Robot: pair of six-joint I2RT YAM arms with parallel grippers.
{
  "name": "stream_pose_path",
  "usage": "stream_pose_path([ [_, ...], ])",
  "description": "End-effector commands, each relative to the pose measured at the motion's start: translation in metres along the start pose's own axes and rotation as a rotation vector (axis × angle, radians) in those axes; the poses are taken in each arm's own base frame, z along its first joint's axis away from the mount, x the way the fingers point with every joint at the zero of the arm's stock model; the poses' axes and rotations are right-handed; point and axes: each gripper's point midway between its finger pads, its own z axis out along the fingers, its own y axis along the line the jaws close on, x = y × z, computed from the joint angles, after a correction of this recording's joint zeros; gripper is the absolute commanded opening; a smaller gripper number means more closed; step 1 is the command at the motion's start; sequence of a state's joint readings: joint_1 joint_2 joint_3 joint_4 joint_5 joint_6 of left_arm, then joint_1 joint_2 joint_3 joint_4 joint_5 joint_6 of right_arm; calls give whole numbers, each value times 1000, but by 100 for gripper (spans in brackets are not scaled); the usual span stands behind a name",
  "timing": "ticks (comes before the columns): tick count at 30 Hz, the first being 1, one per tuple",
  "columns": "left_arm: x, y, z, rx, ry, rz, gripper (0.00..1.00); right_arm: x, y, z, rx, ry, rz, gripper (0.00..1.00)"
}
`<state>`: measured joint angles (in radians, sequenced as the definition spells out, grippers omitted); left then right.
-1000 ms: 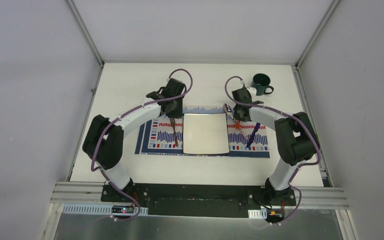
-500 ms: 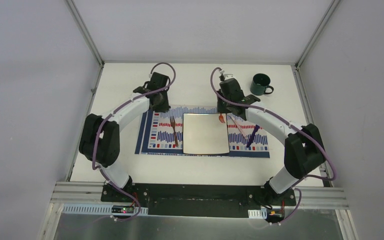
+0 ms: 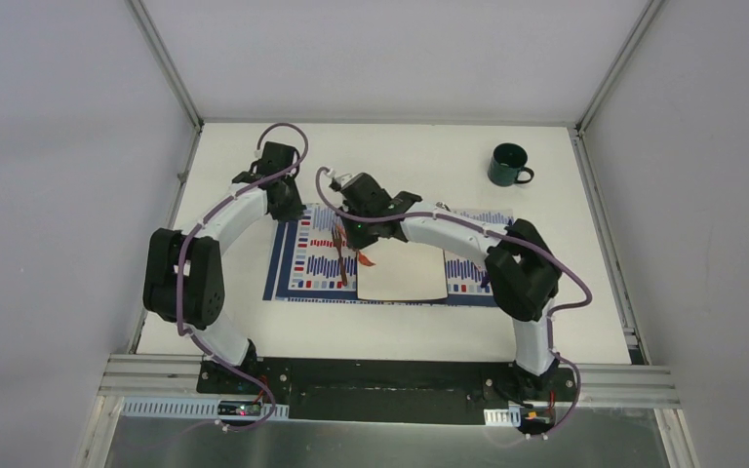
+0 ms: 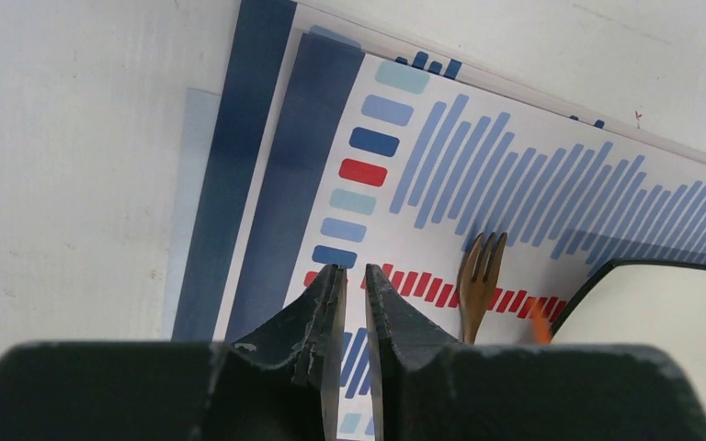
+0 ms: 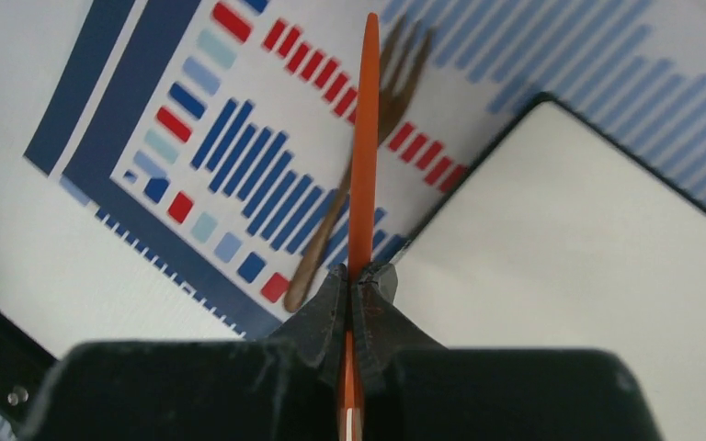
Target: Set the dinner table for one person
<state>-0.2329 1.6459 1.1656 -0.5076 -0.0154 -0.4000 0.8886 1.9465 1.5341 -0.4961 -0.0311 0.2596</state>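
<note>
The dinner table (image 3: 400, 156) is a white top carrying a striped placemat (image 3: 307, 263) with a square white plate (image 3: 405, 273) on it. A brown fork (image 3: 340, 255) lies on the mat left of the plate. My right gripper (image 3: 361, 234) reaches across to the plate's left edge, shut on a thin orange utensil (image 3: 364, 259). In the right wrist view the gripper (image 5: 360, 273) holds the utensil (image 5: 364, 138) edge-on over the fork (image 5: 391, 87). My left gripper (image 4: 355, 269) hovers over the mat's far-left part (image 4: 441, 175), narrowly open and empty, with the fork (image 4: 480, 276) to its right.
A dark green mug (image 3: 507, 164) stands at the far right of the table, off the mat. The right arm's forearm and elbow (image 3: 512, 268) lie over the plate's far edge and the right part of the mat. Aluminium rails edge the table.
The right arm has swung left across the plate with the orange utensil, from the plate's right side to over the fork. The left gripper has drawn back from the fork toward the far left.
</note>
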Motion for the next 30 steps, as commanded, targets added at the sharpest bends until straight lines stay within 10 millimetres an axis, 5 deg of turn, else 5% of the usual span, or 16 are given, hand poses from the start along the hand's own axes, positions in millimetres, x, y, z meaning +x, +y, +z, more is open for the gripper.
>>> stream_pose_path([
  [1,-20,-2,-19,35,-77,-24,15,-5,49,-7,-119,3,-85,0],
  [12,-16,7,-15,23,-70,-34,15,25,106,1,-355,132,-217,0],
  [20,-8,2,-10,58,-39,-38,14,54,97,13,-449,292,-385,0],
  [30,-2,11,7,38,-8,-74,14,34,89,27,-532,306,-579,0],
])
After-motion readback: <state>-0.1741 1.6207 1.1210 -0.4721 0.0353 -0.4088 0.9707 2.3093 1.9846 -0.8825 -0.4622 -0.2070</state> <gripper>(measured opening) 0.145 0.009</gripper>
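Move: My right hand holds the orange utensil, about 8 cm above the table by the plate's left edge. I am taking it to the mat beside the wooden fork, whose middle lies some 5 cm to my left and 1 cm back. The plate's middle is about 10 cm to the right and 2 cm back, and the placemat's navy left border about 19 cm to the left, level with me. From my left hand the wooden fork is roughly 10 cm right, 8 cm back and 7 cm down. I sweep my right hand back towards my base and left, about 9 cm and 6 cm, across the handle of the wooden fork, then ease forward a centimetre or so. Mostly in the second half I sink some 4 cm. All along I turn the wrist about 40 degrees counter-clockwise and keep the shut fingers on the orange utensil. ##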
